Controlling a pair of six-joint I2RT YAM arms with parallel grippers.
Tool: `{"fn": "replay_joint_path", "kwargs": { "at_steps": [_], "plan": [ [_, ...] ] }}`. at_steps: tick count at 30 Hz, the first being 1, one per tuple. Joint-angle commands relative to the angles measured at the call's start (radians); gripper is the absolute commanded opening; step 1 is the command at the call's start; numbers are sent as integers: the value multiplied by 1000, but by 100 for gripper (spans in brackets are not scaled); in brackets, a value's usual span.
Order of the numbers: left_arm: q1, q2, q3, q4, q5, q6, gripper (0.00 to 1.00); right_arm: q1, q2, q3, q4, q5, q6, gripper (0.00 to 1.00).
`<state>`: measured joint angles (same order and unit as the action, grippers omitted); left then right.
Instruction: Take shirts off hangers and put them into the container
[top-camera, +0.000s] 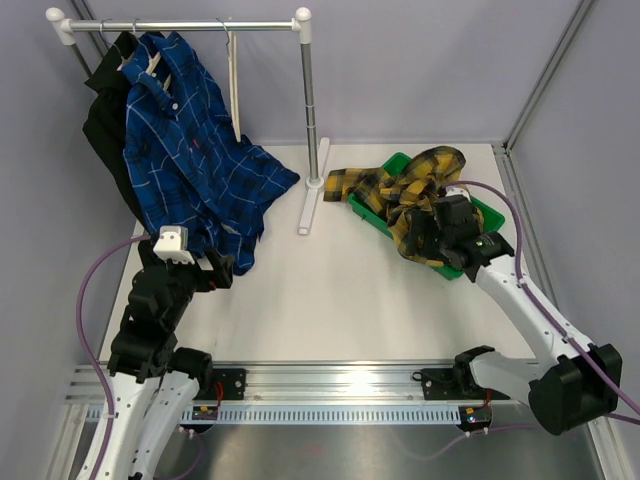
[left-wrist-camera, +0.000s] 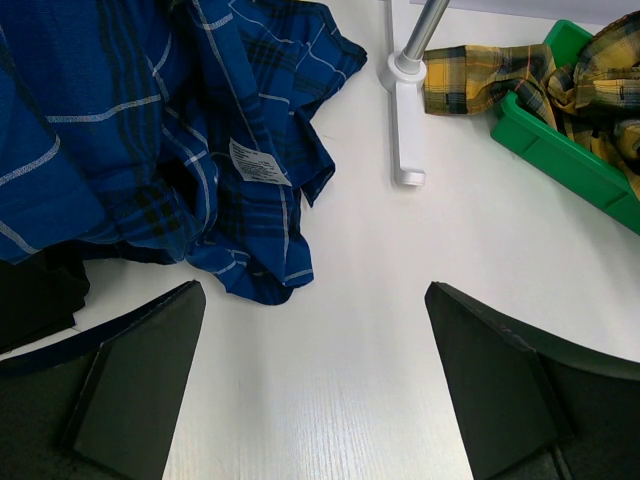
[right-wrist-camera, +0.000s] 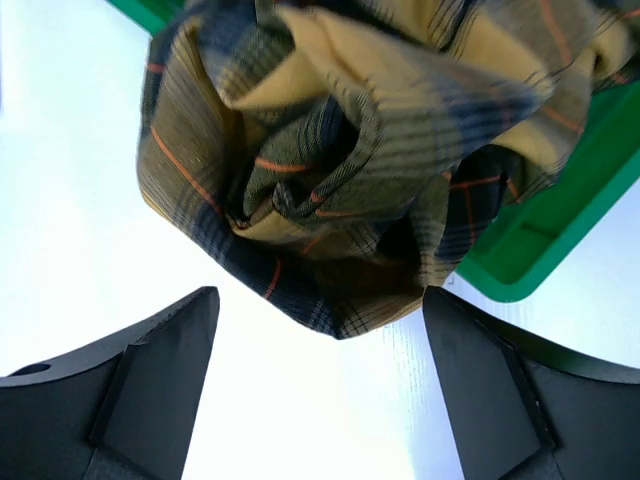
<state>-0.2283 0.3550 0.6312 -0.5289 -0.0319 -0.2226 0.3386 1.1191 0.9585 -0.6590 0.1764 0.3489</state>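
Observation:
A blue checked shirt (top-camera: 195, 170) (left-wrist-camera: 150, 130) hangs on a white hanger (top-camera: 150, 65) at the rail's left end, its hem pooled on the table. Behind it hangs a black shirt (top-camera: 105, 120) (left-wrist-camera: 35, 290). An empty white hanger (top-camera: 235, 90) dangles from the rail. The yellow plaid shirt (top-camera: 425, 185) (right-wrist-camera: 350, 150) lies bunched in the green container (top-camera: 490, 215) (right-wrist-camera: 540, 240), spilling over its near and left edges. My right gripper (top-camera: 428, 240) (right-wrist-camera: 319, 305) stands open just in front of that overhang, gripping nothing. Open and empty, my left gripper (top-camera: 215, 270) (left-wrist-camera: 314, 290) hovers near the blue hem.
The metal rail (top-camera: 180, 25) with white caps runs across the back left. Its post (top-camera: 312, 120) and white foot (top-camera: 310, 205) (left-wrist-camera: 405, 140) stand between the blue shirt and the container. Grey walls close in on the left, back and right.

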Motion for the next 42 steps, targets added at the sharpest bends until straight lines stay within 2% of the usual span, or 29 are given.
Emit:
{"fn": "replay_joint_path", "kwargs": {
  "at_steps": [1, 4, 7, 11, 12, 14, 16, 17, 18, 24, 29, 35, 42],
  "plan": [
    [-5, -5, -2, 44, 18, -9, 99, 22, 31, -26, 79, -9, 16, 93],
    [-5, -8, -2, 43, 17, -9, 99, 36, 85, -41, 119, 9, 22, 92],
    [-5, -5, -2, 41, 17, -9, 99, 36, 142, -37, 139, 31, 32, 87],
    [-5, -7, -2, 43, 15, -9, 99, 36, 183, -12, 157, 51, 25, 64],
    [-5, -7, -2, 41, 15, -9, 99, 36, 195, 2, 156, 73, 22, 50],
    [-5, -8, -2, 41, 16, -9, 99, 36, 202, 22, 141, 104, 18, 34],
    [-5, -8, -2, 41, 17, -9, 99, 34, 203, 77, 119, 164, 7, 7],
    [-5, -8, -2, 41, 17, -9, 99, 34, 205, 77, 110, 164, 7, 7],
    [-5, -8, -2, 43, 17, -9, 99, 31, 209, 115, 102, 196, -1, 0],
    [-5, -7, -2, 41, 18, -9, 99, -45, 345, 348, -20, 230, -11, 0],
    [-6, -7, -4, 41, 20, -9, 99, -145, 485, 485, -42, 147, -28, 0],
    [-6, -5, -4, 43, 20, -9, 99, -190, 749, 565, -80, 60, -47, 0],
    [-11, -4, -4, 43, 21, -9, 99, -207, 887, 554, -103, -9, -44, 3]
  ]
}}
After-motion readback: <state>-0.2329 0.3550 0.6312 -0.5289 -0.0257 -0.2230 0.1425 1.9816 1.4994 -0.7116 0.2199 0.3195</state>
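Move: The near end of the yellow plaid shirt, bunched over the container's near rim, hangs about 3 cm ahead of the open right gripper, 1 cm to its left and 6 cm below. The container's middle is some 15 cm ahead, 4 cm right and 14 cm down. The shirt's sleeve trails out about 23 cm ahead and 13 cm left, with the rack foot 21 cm ahead and 22 cm left. From the left gripper, that near end is roughly 9 cm ahead, 43 cm right and 12 cm lower. Lower the right gripper about 5 cm, easing slightly forward, onto the overhanging shirt end and shut the fingers on the cloth. Lift it some 7 cm while sweeping forward and a little right over the near rim, then press on down about 13 cm towards the container's middle, tipping the fingers some 20 degrees steeper and keeping the pinch. ##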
